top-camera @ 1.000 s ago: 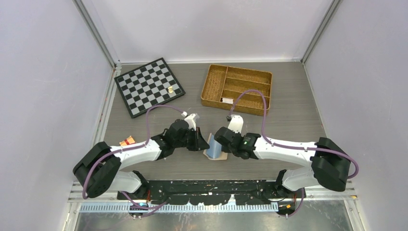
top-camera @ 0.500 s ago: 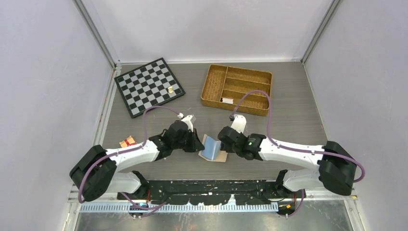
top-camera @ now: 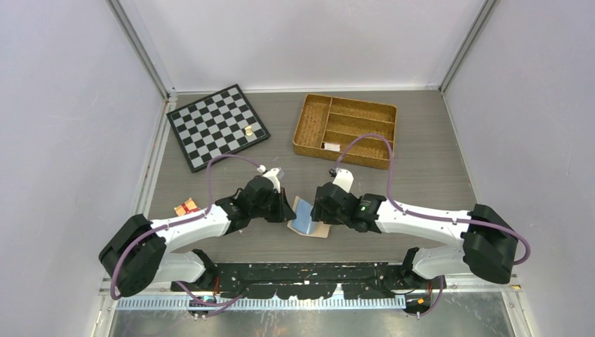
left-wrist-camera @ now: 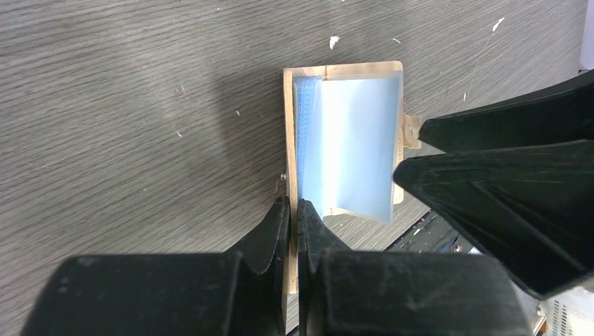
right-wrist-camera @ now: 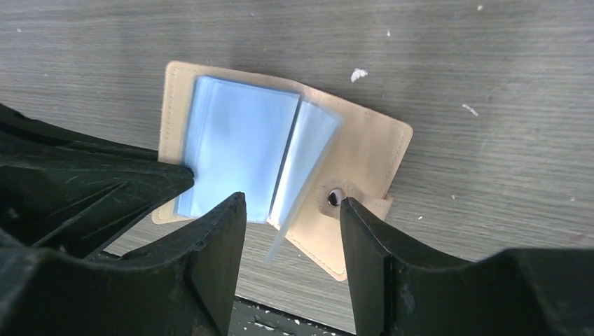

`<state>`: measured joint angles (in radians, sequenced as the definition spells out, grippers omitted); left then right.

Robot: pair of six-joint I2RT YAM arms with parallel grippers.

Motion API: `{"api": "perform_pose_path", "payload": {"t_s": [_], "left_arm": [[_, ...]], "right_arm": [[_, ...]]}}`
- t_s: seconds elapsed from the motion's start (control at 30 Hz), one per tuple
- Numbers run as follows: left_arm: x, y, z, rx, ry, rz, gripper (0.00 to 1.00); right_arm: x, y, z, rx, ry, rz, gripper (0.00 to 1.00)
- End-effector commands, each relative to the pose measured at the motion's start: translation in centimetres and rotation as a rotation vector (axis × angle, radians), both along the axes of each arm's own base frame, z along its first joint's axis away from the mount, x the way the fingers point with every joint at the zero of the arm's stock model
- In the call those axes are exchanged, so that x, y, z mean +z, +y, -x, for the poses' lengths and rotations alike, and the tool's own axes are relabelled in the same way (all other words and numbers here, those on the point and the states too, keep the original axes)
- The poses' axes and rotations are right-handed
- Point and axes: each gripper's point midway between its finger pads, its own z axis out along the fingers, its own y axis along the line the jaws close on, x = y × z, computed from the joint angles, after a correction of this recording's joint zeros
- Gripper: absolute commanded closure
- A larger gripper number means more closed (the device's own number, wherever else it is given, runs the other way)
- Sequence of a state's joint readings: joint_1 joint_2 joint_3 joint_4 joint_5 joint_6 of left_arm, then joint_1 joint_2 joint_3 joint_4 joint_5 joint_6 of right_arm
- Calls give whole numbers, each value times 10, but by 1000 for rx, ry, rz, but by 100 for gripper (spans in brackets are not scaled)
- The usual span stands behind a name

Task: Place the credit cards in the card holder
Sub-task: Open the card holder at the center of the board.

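The card holder (top-camera: 317,229) is a peach-beige wallet lying spread open on the table between both arms. Its pale blue clear sleeves (right-wrist-camera: 238,143) fan up from the middle, one sheet standing loose. My left gripper (left-wrist-camera: 294,206) is shut on the edge of the holder's left flap (left-wrist-camera: 289,140), which stands on edge. My right gripper (right-wrist-camera: 293,203) hangs open just over the snap tab (right-wrist-camera: 335,197) and the right flap (right-wrist-camera: 378,147), gripping nothing. I cannot make out the credit cards as separate things; a deeper blue edge (left-wrist-camera: 302,126) shows among the sleeves.
A small orange-red packet (top-camera: 186,206) lies by the left arm. At the back stand a chessboard (top-camera: 217,126) with one pale piece (top-camera: 248,130) and a woven divided tray (top-camera: 345,130) holding a white item (top-camera: 331,146). The table's near edge runs just below the holder.
My right gripper has opened and let go of the card holder. The holder, held upright a second ago, now lies spread flatter. Both grippers shifted slightly left.
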<state>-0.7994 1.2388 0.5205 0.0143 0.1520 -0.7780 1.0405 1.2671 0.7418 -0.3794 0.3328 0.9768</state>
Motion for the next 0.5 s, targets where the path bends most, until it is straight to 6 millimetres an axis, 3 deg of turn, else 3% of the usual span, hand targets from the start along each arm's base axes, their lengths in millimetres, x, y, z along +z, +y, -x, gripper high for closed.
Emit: {"api": "perform_pose_path", "payload": {"t_s": [0.0,0.13,0.27,0.37,0.47], "left_arm": [[18,-5,-6,-4,-46,25,100],[22,-8,-4,-16,-53,51,100],[29,-16,-1,-49,-66,107,100],[35,-23,0,-72,-75,152,100],[35,-27,3,-93,-69,174,100]], "right_arm": [[-6,16,3,-18,50,-58,43],[-25,16,6,-22,84,-39,48],[-40,10,6,-42,92,-1,77],[-52,5,7,-53,102,30,89],[-60,3,7,-61,110,41,95]]}}
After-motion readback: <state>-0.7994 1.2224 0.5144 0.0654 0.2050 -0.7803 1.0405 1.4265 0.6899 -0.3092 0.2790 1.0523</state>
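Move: Below the open right fingers, roughly 6 cm down, 1 cm ahead and 1 cm to their left, stands the card holder's clear sleeve. The blue pocket is about 4 cm to that hand's left, level fore and aft and 6 cm down; the strap cover sits about 2 cm right, 2 cm back and 7 cm down. For the left hand, still pinching the raised cover, the sleeve is about 5 cm right, 1 cm back and 4 cm down. Sinking about 6 cm and easing back a little over 1 cm, the right hand comes down onto the clear sleeve's free edge, its fingers shutting on the way from half open to nearly closed, to pinch it. The left hand first holds still, then lifts its pinched cover a bit over 1 cm and shifts about 1 cm right, grip kept. ##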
